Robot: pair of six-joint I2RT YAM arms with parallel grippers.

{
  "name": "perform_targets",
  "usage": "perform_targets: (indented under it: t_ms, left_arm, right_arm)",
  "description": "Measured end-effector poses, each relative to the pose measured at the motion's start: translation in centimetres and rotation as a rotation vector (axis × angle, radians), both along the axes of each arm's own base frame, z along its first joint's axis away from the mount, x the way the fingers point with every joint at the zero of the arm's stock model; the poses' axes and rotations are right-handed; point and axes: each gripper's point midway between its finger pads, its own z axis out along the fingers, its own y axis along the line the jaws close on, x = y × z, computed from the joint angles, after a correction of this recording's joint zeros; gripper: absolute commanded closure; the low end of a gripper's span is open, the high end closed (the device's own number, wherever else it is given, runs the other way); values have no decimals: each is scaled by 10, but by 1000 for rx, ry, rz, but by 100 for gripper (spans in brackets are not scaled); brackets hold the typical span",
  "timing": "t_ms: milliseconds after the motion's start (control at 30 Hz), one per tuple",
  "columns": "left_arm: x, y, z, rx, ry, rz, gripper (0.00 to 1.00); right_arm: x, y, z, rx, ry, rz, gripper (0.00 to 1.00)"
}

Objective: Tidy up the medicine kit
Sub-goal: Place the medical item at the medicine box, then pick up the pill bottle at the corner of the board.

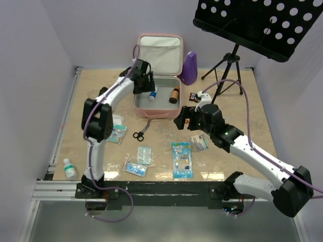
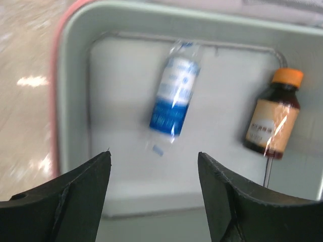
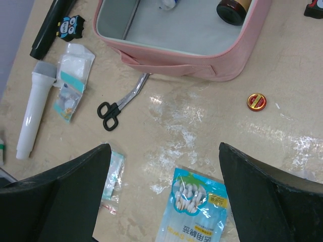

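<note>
The pink medicine kit (image 1: 154, 112) lies open at the table's back, its lid (image 1: 160, 53) upright. In its pale tray (image 2: 65, 75) lie a blue-and-white bottle (image 2: 174, 96), blurred in the left wrist view, and a brown bottle with an orange cap (image 2: 275, 121). My left gripper (image 2: 154, 156) hangs open over the tray's left part, just short of the blue-and-white bottle (image 1: 152, 93), with nothing between its fingers. My right gripper (image 3: 161, 148) is open and empty over the bare table in front of the kit (image 3: 186, 55), near a cotton swab pack (image 3: 194, 206).
Black scissors (image 3: 118, 103) lie by the kit's front wall. A red tin (image 3: 256, 101), a white tube (image 3: 35, 111) and small packets (image 3: 73, 85) lie around. More packets (image 1: 145, 154) and a white bottle (image 1: 69, 169) sit near the front. A purple object (image 1: 190, 68) and a music stand (image 1: 229, 63) stand at the back right.
</note>
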Motion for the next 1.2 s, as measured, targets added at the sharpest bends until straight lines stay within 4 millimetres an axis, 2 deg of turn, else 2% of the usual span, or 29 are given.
perform_targets:
  t_ms: [167, 233, 333, 400, 467, 567, 667, 800, 967, 1200]
  left_arm:
    - [-76, 52, 45, 30, -29, 109, 26]
    - [-113, 83, 67, 25, -64, 179, 26]
    - [-158, 141, 97, 16, -144, 328, 25]
    - [-185, 175, 104, 34, -173, 434, 20]
    - [-215, 202, 107, 63, -181, 528, 9]
    - [-250, 231, 105, 104, -149, 662, 0]
    - [-284, 265, 93, 159, -77, 838, 0]
    - [-325, 300, 66, 222, 69, 1037, 0]
    - [-358, 326, 30, 251, 260, 1192, 0]
    - [-372, 345, 13, 231, 371, 1304, 0]
  right_arm:
    - [-3, 0, 9, 26, -29, 7, 7]
    - [-4, 0, 10, 33, -34, 13, 8]
    - [-6, 4, 5, 41, -29, 33, 8]
    - [-8, 8, 2, 49, -25, 56, 9]
    - [-8, 13, -1, 55, -21, 79, 9]
    - [-8, 20, -8, 57, -6, 109, 9]
    - [-8, 30, -13, 63, 1, 136, 9]
    - [-14, 45, -22, 60, 18, 185, 9]
    - [-24, 58, -28, 58, 37, 238, 9]
    - [-30, 67, -24, 78, 30, 277, 9]
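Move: The bottle with the green label lies about 42 cm back and 39 cm left of the left hand, some 9 cm lower. The white microphone is about 12 cm farther out than that bottle and 13 cm to its right; the small teal packet is roughly 24 cm back and 17 cm left of the hand. The already released blue-and-white bottle lies 2 cm ahead, 2 cm right and 6 cm below. From the right hand the green-labelled bottle is some 17 cm back, 55 cm left and 17 cm down. Empty and heading for the green-labelled bottle at the table's near left corner, the left hand lifts out of the medicine box and sweeps some 50 cm back and left, arching up about 10 cm before sinking. On the way it swings counter-clockwise about 75 degrees and the fingers spread fully; nothing is gripped. The right hand, open, drifts about 7 cm left towards the scissors, sinking slightly. ##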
